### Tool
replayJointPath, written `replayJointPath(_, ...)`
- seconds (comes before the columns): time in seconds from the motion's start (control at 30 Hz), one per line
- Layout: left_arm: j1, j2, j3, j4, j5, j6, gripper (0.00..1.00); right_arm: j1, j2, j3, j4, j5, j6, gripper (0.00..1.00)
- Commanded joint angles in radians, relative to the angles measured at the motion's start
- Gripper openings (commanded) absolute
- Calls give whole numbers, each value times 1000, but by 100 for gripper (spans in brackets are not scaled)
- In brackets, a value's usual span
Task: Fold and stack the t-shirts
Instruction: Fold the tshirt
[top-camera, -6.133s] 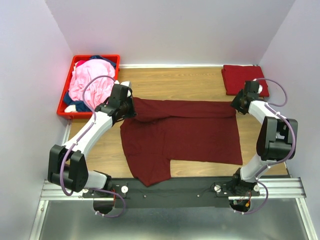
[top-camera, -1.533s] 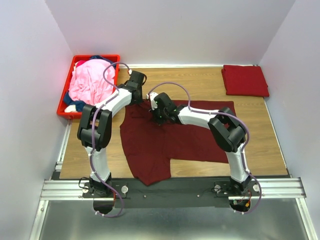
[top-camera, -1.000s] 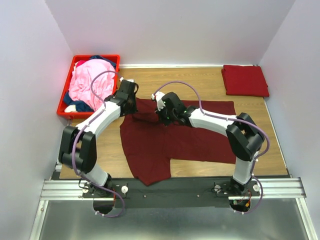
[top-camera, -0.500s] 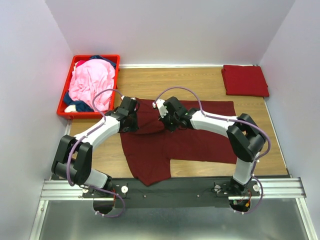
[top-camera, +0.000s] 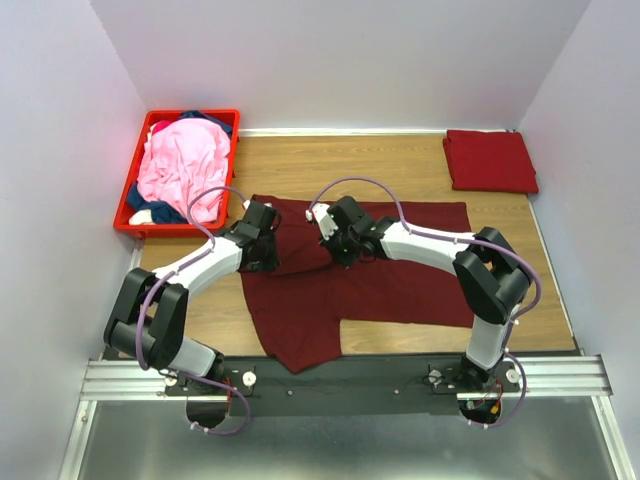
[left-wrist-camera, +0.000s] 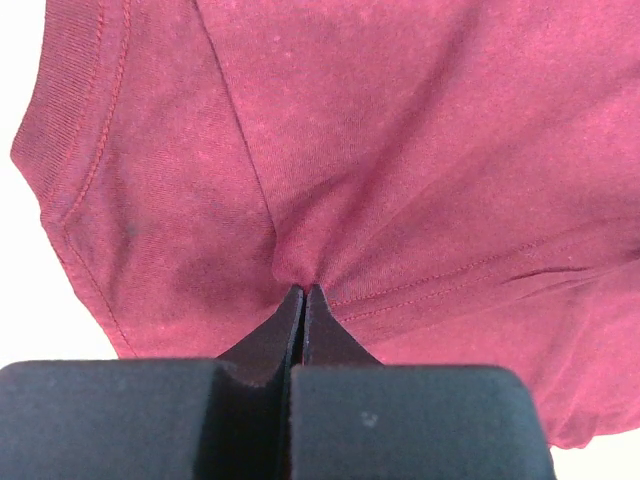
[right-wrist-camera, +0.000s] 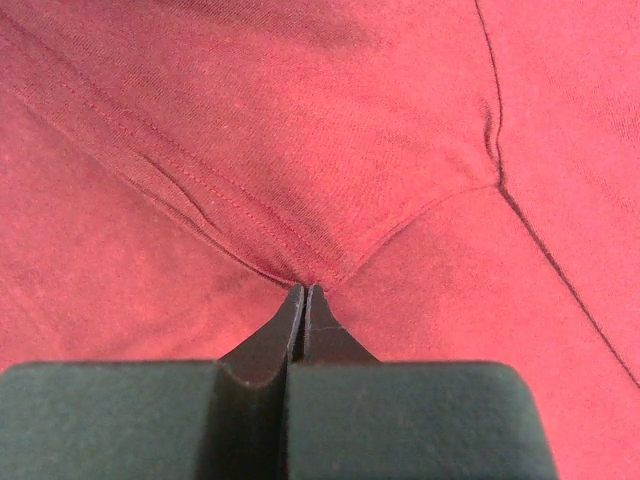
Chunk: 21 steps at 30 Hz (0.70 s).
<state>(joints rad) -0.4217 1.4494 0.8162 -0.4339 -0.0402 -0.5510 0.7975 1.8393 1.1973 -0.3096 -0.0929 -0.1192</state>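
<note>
A dark maroon t-shirt (top-camera: 400, 270) lies spread across the middle of the table, its far left part lifted and doubled over toward the front. My left gripper (top-camera: 266, 256) is shut on a pinch of that maroon cloth (left-wrist-camera: 300, 200) beside a stitched hem, tips together (left-wrist-camera: 303, 291). About a hand's width to its right, my right gripper (top-camera: 346, 244) is shut on the same shirt's hem (right-wrist-camera: 290, 230), tips together (right-wrist-camera: 303, 291). A folded red t-shirt (top-camera: 489, 160) rests at the back right corner. Pink (top-camera: 180, 165) and navy (top-camera: 141, 198) t-shirts are heaped in the crate.
The red plastic crate (top-camera: 193, 113) stands at the back left beside the left wall. Bare wood shows along the back edge (top-camera: 360, 160) and to the right of the maroon shirt (top-camera: 520, 280). Purple cables loop above both wrists.
My right gripper has swung left from the back right to the middle and closed on the maroon shirt's hem, and my left gripper has drawn the shirt's far left edge a little toward the front, so that part now folds over the shirt. Both are now shut.
</note>
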Motion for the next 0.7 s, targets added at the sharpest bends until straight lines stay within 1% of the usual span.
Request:
replayJointPath(0.0,-11,3,-20,18,-4,-20,1,3,11,5,-52,2,-23,2)
replayJointPath(0.2,-19,23,-29,37,-3,-20,4,3,8,7,-66,15,-34,2)
replayJointPath(0.33,-25,25,-40,40,3,-24,10,3,14,7,-74,2,-34,6)
replayJointPath(0.4,-25,11,-45,40,5,-27,14,3,18,11,-85,-13,-30,16)
replayJointPath(0.43,-26,-1,-42,38,2,-30,21,5,17,18,-89,-21,-22,23)
replayJointPath(0.53,-25,-23,-28,29,-3,-35,27,3,5,28,-92,-5,7,31)
replayJointPath(0.57,-26,-35,-6,14,-10,-35,29,2,-8,38,-92,11,22,37)
replayJointPath(0.6,-25,-41,9,6,-15,-32,30,-4,-15,41,-92,19,29,40)
replayJointPath(0.63,-26,-47,27,-12,-32,-29,35,-9,-23,50,-94,27,36,41)
replayJointPath(0.67,-25,-55,69,-23,-41,-24,36,-17,-31,56,-94,44,50,45)
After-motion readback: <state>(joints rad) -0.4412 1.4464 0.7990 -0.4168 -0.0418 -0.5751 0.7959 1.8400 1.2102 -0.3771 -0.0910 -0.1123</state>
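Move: The hem of the folded-in sleeve is already pinched at its two ends, one in each hand, with the t-shirt body it is being laid on only about 1 cm below both pairs of fingertips. The near sleeve, spread towards the bases, lies roughly 17 cm back and 7 cm right of the left hand. The red basket is about 21 cm ahead and 21 cm left of the left hand. The folded red shirt is some 24 cm ahead and 33 cm right of the right hand. The sleeve hem is set down onto the t-shirt and let go at both ends. The left hand sinks about 1 cm and starts back up as it releases, while the right eases roughly 1 cm back and to its right, sinking slightly before beginning to rise. Both sets of fingers open from shut to about a third or more, the wrists barely turning. ##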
